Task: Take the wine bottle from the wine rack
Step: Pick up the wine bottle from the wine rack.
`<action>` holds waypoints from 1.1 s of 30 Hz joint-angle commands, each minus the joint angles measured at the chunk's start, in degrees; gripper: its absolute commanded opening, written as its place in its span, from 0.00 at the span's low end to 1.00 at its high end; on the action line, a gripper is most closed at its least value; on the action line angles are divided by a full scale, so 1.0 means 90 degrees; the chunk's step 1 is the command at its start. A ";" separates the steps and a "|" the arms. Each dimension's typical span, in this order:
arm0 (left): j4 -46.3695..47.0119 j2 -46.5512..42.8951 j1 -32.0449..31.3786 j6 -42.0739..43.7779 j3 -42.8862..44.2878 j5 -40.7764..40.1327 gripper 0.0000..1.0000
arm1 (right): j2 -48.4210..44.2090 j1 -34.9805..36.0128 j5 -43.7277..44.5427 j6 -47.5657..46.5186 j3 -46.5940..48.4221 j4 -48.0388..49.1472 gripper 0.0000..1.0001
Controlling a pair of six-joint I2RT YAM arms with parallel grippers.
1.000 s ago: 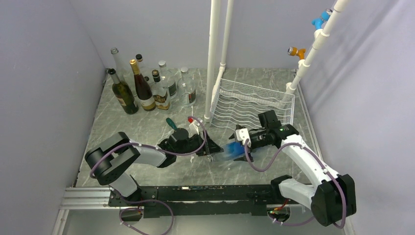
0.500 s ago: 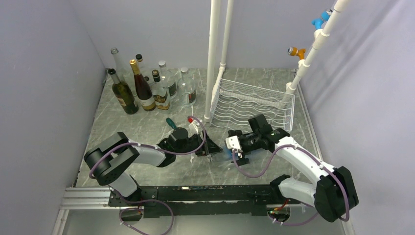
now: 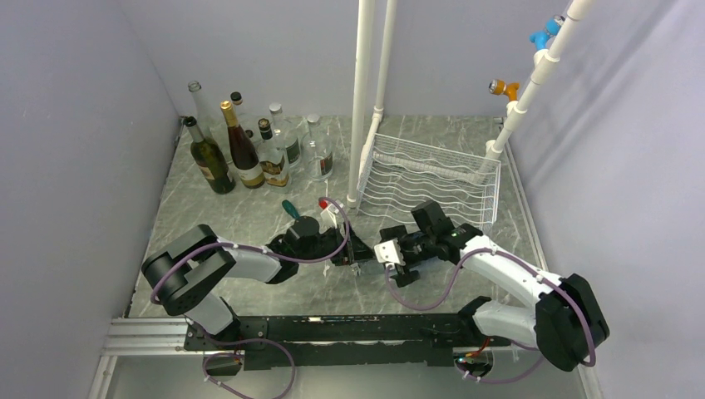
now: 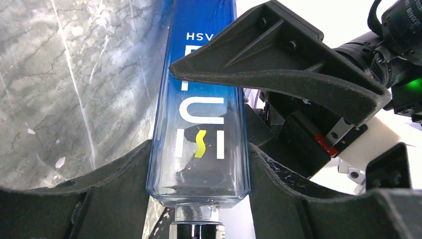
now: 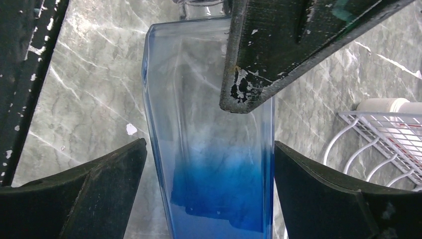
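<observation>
A square clear wine bottle (image 4: 199, 114) tinted blue, with white lettering, lies level just above the marble table between both arms. My left gripper (image 4: 199, 172) is shut on its body near the shoulder, a pad pressed on each side. My right gripper (image 5: 209, 191) stands open astride the blue base end of the wine bottle (image 5: 219, 164), with a gap on the left and its right finger close to the glass. From above, the left gripper (image 3: 353, 251) and right gripper (image 3: 391, 253) meet nose to nose and hide most of the bottle. The white wire wine rack (image 3: 432, 179) is behind them.
Several upright bottles (image 3: 249, 154) stand at the back left. Two white pipes (image 3: 366, 100) rise beside the rack's left corner, and a slanted pipe (image 3: 532, 79) at its right. A green-handled tool (image 3: 291, 209) lies behind my left arm. The rack corner (image 5: 393, 134) is right of my right gripper.
My right arm has come down and turned its gripper, the open jaws lowering onto the bottle and covering it from above. The left arm and its grip have not moved.
</observation>
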 commanded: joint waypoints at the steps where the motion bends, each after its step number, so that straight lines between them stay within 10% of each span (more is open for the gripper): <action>1: 0.0264 -0.0200 0.0026 -0.0164 0.0085 0.0162 0.00 | -0.0001 0.0124 0.0215 -0.0057 -0.0098 0.0463 0.96; 11: 0.0273 -0.0285 0.0032 -0.0184 0.0007 0.0074 0.00 | 0.0090 0.0362 0.0334 -0.0039 0.0053 0.0464 0.71; 21: 0.0243 -0.0431 0.0043 -0.0148 -0.0048 0.0103 0.23 | 0.0131 0.0384 0.0122 -0.0010 0.0307 0.0135 0.12; 33: 0.0268 -0.1446 0.0113 0.0340 -0.0535 -0.0233 0.66 | 0.0087 0.0303 -0.0549 0.0301 0.0620 -0.0206 0.00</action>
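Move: The wine bottle (blue and clear) already lies off the rack, held near its shoulder by the left hand; its middle is about 10 cm to that hand's right and 2 cm ahead. The right hand's wide-open fingers straddle the bottle's body, its middle roughly 3 cm to the right and 1 cm below. From the right hand the wire rack is some 17 cm ahead and 8 cm right; the screwdriver lies about 17 cm left and 8 cm ahead of the left hand. While the left hand keeps its grip at the bottle's shoulder, the right hand eases about 1 cm left and slightly forward and closes from wide open until its fingers pinch the body from its front and back sides. Then both hands, holding the bottle between them, start off together to the left and up, a good 1 cm each way, the left one also drawing back nearly 1 cm, with hardly any turn of the wrists. ##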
